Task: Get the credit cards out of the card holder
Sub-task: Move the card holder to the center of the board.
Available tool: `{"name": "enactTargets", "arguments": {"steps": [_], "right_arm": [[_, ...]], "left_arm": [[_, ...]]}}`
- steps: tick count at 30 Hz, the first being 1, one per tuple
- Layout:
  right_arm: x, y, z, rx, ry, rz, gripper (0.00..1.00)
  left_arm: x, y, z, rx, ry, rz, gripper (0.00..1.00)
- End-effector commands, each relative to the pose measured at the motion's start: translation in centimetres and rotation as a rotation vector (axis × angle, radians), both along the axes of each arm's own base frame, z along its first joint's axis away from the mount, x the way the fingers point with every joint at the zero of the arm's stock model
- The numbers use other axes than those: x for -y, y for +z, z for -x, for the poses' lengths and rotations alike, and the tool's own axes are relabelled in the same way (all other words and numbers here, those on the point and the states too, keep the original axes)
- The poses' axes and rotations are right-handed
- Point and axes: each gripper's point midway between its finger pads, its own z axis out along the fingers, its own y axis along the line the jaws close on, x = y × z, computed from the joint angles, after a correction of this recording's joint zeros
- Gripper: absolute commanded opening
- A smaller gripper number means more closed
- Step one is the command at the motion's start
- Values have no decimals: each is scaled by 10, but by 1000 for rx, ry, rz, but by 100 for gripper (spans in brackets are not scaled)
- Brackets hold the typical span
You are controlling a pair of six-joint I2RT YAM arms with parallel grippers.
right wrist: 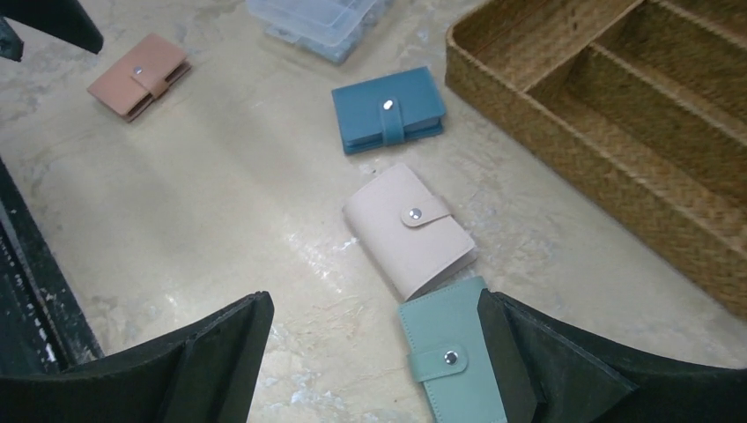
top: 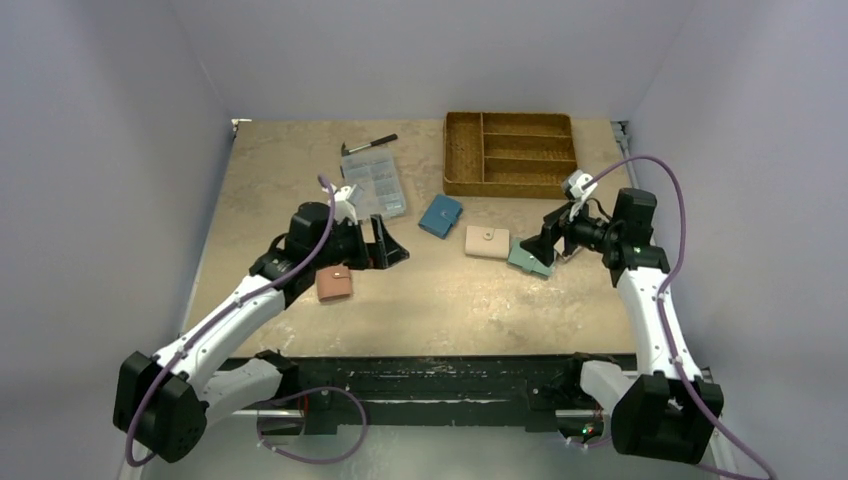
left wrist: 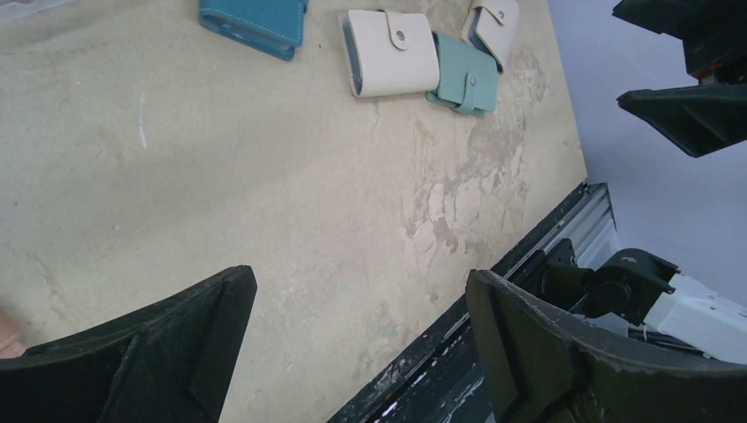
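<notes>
The card holder is a dark blue wallet lying snapped shut at mid-table; it also shows as the card holder in the right wrist view and the card holder at the top edge of the left wrist view. No credit cards show; they are hidden. My left gripper hovers open left of it, with bare table between the fingers of the left gripper. My right gripper is open to its right, and the right gripper hangs over the pale teal wallet's edge, holding nothing.
A beige wallet and a pale teal-green wallet lie right of the card holder. A pink wallet sits by the left arm. A clear plastic box, a hammer and a wicker tray stand further back.
</notes>
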Motion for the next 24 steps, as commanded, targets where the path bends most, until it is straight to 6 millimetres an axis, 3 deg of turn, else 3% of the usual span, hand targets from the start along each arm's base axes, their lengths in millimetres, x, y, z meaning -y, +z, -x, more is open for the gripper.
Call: {"name": "enactTargets", "arguments": {"steps": [1, 6, 14, 19, 24], "right_arm": [[-8, -6, 7, -23, 88, -14, 99], [-8, -16, 5, -73, 86, -25, 99], [-5, -30, 0, -140, 68, -26, 99], [-4, -28, 2, -134, 64, -19, 99], [-7, -24, 4, -126, 74, -29, 99]], "left_arm": [[24, 23, -19, 89, 5, 81, 99], [42, 21, -24, 84, 6, 166, 99], [45, 6, -26, 72, 9, 135, 99], [50, -1, -37, 99, 22, 39, 98], [52, -2, -61, 174, 38, -157, 98]]}}
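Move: The blue card holder lies about 13 cm ahead of the open left hand, 10 cm to its right and 16 cm below; the cream card holder is some 21 cm right and 7 cm ahead of this hand, the brown one about 15 cm left and 3 cm back. From the open right hand, the cream holder lies roughly 3 cm ahead, 6 cm left and 17 cm down, with the green holder some 4 cm to the right and 1 cm back, and the blue one about 9 cm ahead and 17 cm left. The left hand eases on to its right by about 5 cm, going some 3 cm forward as well and sinking nearly 3 cm, mostly late on, towards the blue and cream card holders, its fingers still wide open and touching nothing. The right hand sinks almost straight down by about 4 cm over the cream and green holders, its fingertips tipping some 10 degrees further downward, then hangs there, still open and clear of them. ##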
